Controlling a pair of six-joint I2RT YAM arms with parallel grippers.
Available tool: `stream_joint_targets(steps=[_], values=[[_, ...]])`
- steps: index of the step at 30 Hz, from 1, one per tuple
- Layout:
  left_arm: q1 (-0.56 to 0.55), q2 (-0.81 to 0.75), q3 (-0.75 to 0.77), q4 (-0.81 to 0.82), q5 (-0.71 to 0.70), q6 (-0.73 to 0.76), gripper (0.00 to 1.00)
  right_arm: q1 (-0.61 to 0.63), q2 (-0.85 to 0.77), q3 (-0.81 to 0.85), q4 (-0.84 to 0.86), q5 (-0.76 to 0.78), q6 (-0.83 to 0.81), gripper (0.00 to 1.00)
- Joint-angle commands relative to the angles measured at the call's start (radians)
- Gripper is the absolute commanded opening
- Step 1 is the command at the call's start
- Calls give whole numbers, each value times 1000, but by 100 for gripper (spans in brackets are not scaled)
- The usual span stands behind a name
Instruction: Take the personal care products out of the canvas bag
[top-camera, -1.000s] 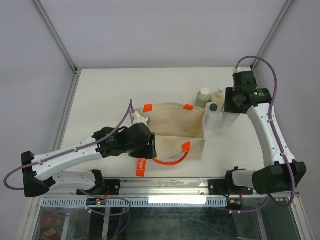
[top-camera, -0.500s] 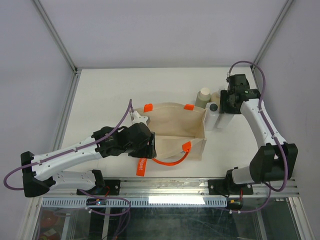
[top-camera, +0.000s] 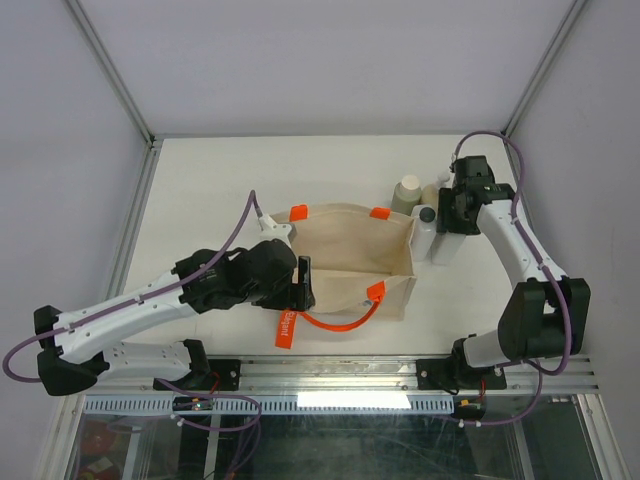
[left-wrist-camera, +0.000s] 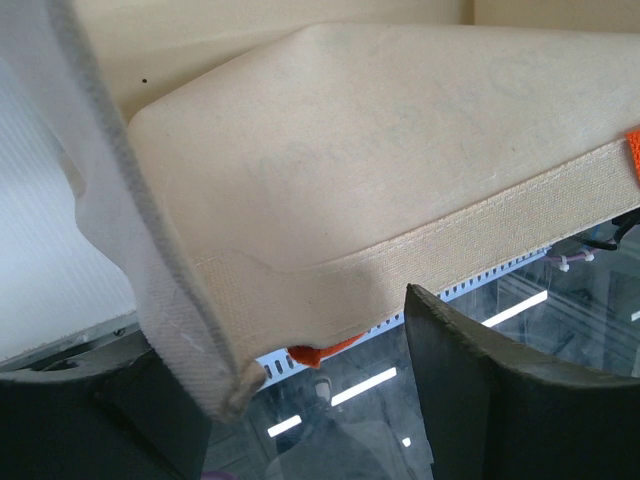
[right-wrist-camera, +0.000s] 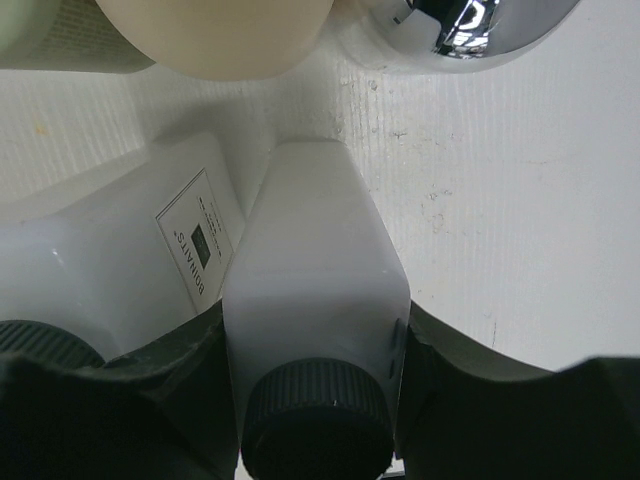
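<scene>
The canvas bag (top-camera: 350, 262) stands open mid-table, its orange handle (top-camera: 335, 322) drooping at the near side. My left gripper (top-camera: 303, 283) is at its near-left corner, open; the bag's rim (left-wrist-camera: 215, 330) hangs between the fingers, beside the left finger (left-wrist-camera: 90, 420) and apart from the right one. My right gripper (top-camera: 452, 212) is shut on a white square dark-capped bottle (right-wrist-camera: 310, 250), upright on the table right of the bag. Beside it stands a second white bottle (right-wrist-camera: 110, 260). Behind are a beige round-capped bottle (top-camera: 407, 192) and a shiny silver one (right-wrist-camera: 470, 25).
A cream bottle (top-camera: 437, 188) shows partly behind the right gripper. The table's near edge with its metal rail (top-camera: 330, 372) runs just below the bag. The cage's walls and posts (top-camera: 120, 95) close the table at the back and sides.
My left gripper's jaws have parted and drawn slightly back from the bag's rim. My right gripper has carried the white bottle left and set it next to the other white one.
</scene>
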Motion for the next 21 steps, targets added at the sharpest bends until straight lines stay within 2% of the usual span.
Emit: stream_joint_targets(steps=[1,7,13,21], values=[[-3,-29,88,-5,-54,28,76,-6,-37,42,57,-11,7,51],[-3,-30,191,-16,-105,68,99,-6,-93,92,-26,-9,15,75],[-3,-14,306,-26,-179,134,99,-6,-196,160,-145,-73,41,80],[-2,82,577,-55,-362,279,99,43,-371,342,-200,-492,59,81]])
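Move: The square white bottle with the black cap is already standing on the table between the right hand's fingers, its middle roughly 4 cm below them. Its twin stands about 7 cm to the left and 1 cm farther out. The cream pump bottle is some 8 cm ahead and 3 cm left, the silver-capped bottle 7 cm ahead and 3 cm right. The canvas bag's middle lies about 8 cm ahead, 10 cm right and 8 cm below the left hand. The black-capped bottle is let go: the right fingers open first, then the hand lifts off it, faster and faster, about 13 cm up, edging left and a little back late on as it tilts. The canvas bag's near-left corner comes free from the left hand, which opens wide while rising some 14 cm and drifting forward over the bag, its fingers swinging to point farther forward. ##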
